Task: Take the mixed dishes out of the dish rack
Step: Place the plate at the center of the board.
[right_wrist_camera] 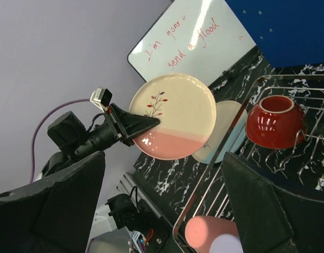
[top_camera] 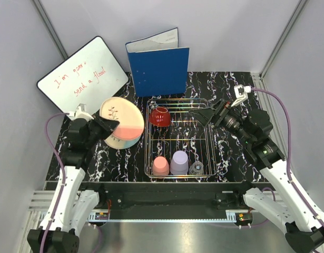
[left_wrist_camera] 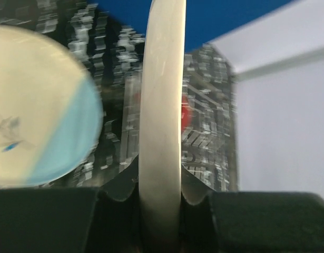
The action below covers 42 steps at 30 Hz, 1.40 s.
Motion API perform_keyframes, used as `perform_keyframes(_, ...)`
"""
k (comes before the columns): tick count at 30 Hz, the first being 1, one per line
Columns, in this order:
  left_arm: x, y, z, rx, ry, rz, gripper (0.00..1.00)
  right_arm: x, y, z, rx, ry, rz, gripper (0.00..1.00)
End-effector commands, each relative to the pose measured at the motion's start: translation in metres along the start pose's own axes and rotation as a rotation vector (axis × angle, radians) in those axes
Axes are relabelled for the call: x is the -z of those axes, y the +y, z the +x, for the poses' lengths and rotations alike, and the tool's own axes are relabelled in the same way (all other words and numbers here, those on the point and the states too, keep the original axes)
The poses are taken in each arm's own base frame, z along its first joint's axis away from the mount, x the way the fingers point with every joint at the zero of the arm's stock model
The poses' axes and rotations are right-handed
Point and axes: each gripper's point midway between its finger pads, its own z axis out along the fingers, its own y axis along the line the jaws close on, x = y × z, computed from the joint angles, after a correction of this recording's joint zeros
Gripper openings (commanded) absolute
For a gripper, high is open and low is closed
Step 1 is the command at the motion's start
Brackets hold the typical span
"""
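My left gripper (top_camera: pixel 112 124) is shut on the rim of a cream and salmon-pink plate (top_camera: pixel 121 117), held tilted above the table left of the dish rack (top_camera: pixel 209 138). In the left wrist view that plate (left_wrist_camera: pixel 162 105) stands edge-on between the jaws. Beneath it lies the cream and pale-blue plate (top_camera: pixel 125 141). In the rack sit a red bowl (top_camera: pixel 159 116), a pink cup (top_camera: pixel 160 165), a lavender cup (top_camera: pixel 179 162) and a small clear glass (top_camera: pixel 196 168). My right gripper (top_camera: pixel 205 114) hangs open over the rack's back right, holding nothing.
A blue binder (top_camera: pixel 157 66) stands upright behind the rack. A whiteboard (top_camera: pixel 82 74) with red writing leans at the back left. Grey walls close in on both sides. The black marbled table (top_camera: pixel 233 153) shows right of the rack.
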Motion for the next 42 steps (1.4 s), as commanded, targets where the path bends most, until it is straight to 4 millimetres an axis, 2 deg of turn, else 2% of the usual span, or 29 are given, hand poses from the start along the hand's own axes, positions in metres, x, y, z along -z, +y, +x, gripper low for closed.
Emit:
perform_keyframes(1, 0.006, -0.003, -0.047, -0.004, -0.182, -0.058, 0.0, 0.007, -0.011, -0.001, 0.046, -0.011, 0.067, 1.0)
perform_keyframes(4, -0.003, 0.017, -0.045, 0.04, -0.146, -0.1, 0.0, 0.009, -0.012, 0.001, 0.054, -0.01, 0.07, 1.0)
perform_keyframes(5, -0.004, 0.024, -0.051, 0.058, -0.158, -0.113, 0.0, 0.01, -0.013, 0.001, 0.053, -0.011, 0.071, 1.0)
perform_keyframes(6, -0.008, 0.033, -0.046, 0.073, -0.139, -0.127, 0.0, 0.01, -0.014, 0.003, 0.053, -0.006, 0.072, 1.0)
perform_keyframes(8, -0.012, 0.033, -0.048, 0.071, -0.146, -0.109, 0.0, 0.01, -0.014, 0.004, 0.056, -0.006, 0.07, 1.0)
perform_keyframes(11, -0.023, 0.047, -0.041, 0.107, -0.118, -0.117, 0.0, 0.009, -0.015, 0.007, 0.046, -0.001, 0.062, 1.0)
perform_keyframes(15, -0.036, 0.046, -0.032, 0.169, -0.073, -0.058, 0.0, 0.006, -0.019, 0.013, 0.036, 0.012, 0.058, 1.0)
perform_keyframes(22, -0.053, 0.046, -0.031, 0.182, -0.07, 0.015, 0.0, 0.006, -0.021, 0.015, 0.034, 0.02, 0.055, 1.0)
perform_keyframes(42, -0.083, 0.098, -0.001, 0.307, 0.003, -0.071, 0.0, 0.0, -0.033, 0.024, 0.03, 0.039, 0.076, 1.0)
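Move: The left hand grips the near-left rim of the pink-dipped plate; its destination, the blue plate already lying on the board, is centred about 9 cm ahead and 18 cm below. The red bowl sits some 11 cm ahead and 19 cm right, 11 cm lower; the pink cup about 14 cm back and 19 cm right. From the right hand, the blue plate lies roughly 14 cm ahead, 34 cm left, 32 cm down. The left hand lowers the gripped plate 14 cm, drifting forward-left, towards the blue plate; right sinks 5 cm. ##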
